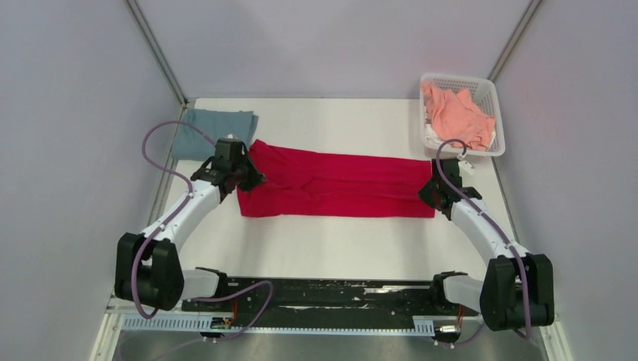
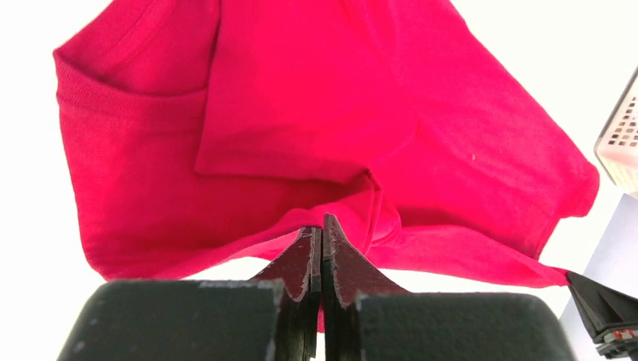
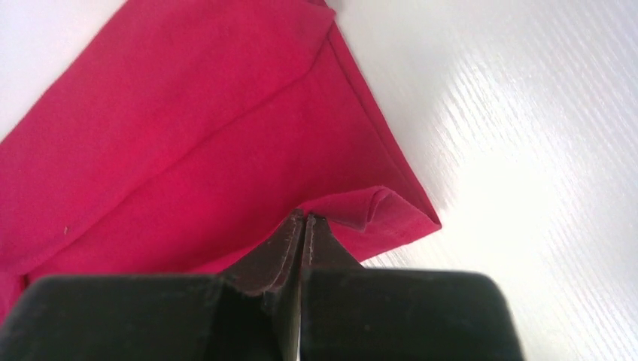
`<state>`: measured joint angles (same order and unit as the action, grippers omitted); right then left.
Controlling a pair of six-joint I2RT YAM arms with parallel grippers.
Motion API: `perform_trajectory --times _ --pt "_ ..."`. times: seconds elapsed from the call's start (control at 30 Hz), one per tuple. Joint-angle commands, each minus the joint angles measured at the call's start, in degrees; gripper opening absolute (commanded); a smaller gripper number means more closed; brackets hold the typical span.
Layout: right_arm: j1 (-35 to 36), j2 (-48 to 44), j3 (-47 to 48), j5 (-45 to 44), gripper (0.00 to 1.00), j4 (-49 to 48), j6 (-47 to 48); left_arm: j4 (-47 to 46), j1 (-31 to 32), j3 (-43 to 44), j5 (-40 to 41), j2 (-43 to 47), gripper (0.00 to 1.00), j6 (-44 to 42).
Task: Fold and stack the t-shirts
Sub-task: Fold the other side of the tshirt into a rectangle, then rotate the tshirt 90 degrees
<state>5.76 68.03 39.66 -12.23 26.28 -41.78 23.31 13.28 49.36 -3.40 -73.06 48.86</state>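
The crimson red t-shirt [image 1: 338,184] lies stretched as a long folded band across the middle of the table. My left gripper [image 1: 254,177] is shut on its left end; in the left wrist view the fingertips [image 2: 322,229] pinch a raised fold of the red cloth [image 2: 301,113]. My right gripper [image 1: 430,186] is shut on the right end; in the right wrist view it [image 3: 305,222] pinches the hem of the shirt [image 3: 188,135] near its corner. The blue-grey t-shirt [image 1: 214,128] lies folded at the back left. The salmon pink t-shirt [image 1: 455,113] lies bunched in the basket.
A white mesh basket [image 1: 493,94] stands at the back right, and its corner shows in the left wrist view [image 2: 621,139]. Grey walls close in on three sides. A black rail [image 1: 323,289] with the arm bases runs along the near edge.
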Motion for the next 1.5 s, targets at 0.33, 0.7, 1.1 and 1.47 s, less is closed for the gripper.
perform_trajectory --times 0.33,0.7,1.1,1.47 --pt "-1.1 5.6 5.0 -2.5 0.0 -7.1 -0.6 -5.9 -3.0 12.6 -2.0 -13.7 0.0 -5.8" --pt "-2.0 6.4 4.1 -4.4 0.0 -7.8 -1.3 -5.0 -3.3 22.6 -2.5 -24.2 0.0 -11.5" --pt "-2.8 10.3 9.5 -9.3 0.71 -8.5 -0.6 4.5 -4.4 40.4 1.1 -37.1 0.79 -12.5" --pt "-0.1 4.1 3.4 10.9 1.0 -18.7 12.7 -3.3 -3.5 23.4 -9.3 -25.8 1.0 -7.9"
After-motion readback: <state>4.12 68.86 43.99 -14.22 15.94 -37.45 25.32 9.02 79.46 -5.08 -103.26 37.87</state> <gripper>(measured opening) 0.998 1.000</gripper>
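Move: Both hands still pinch the red shirt's raised near side. The far edge at its left end lies about 14 cm straight ahead of the left hand and 6 cm below; the folded blue shirt sits some 16 cm ahead and 17 cm left. For the right hand, the inner edge of the earlier fold is about 5 cm straight ahead and 3 cm below; the basket stands roughly 26 cm ahead, 12 cm right and 1 cm higher. The left hand carries its pinched cloth about 14 cm forward over the shirt to the far edge, dipping a little before its fingers spread wide, then draws back about 3 cm with them empty. The right carries its end just 4 cm forward, drifting slightly right to the inner edge of the earlier fold, dips and lets go, then rises about 6 cm as the fingers tilt forward. ##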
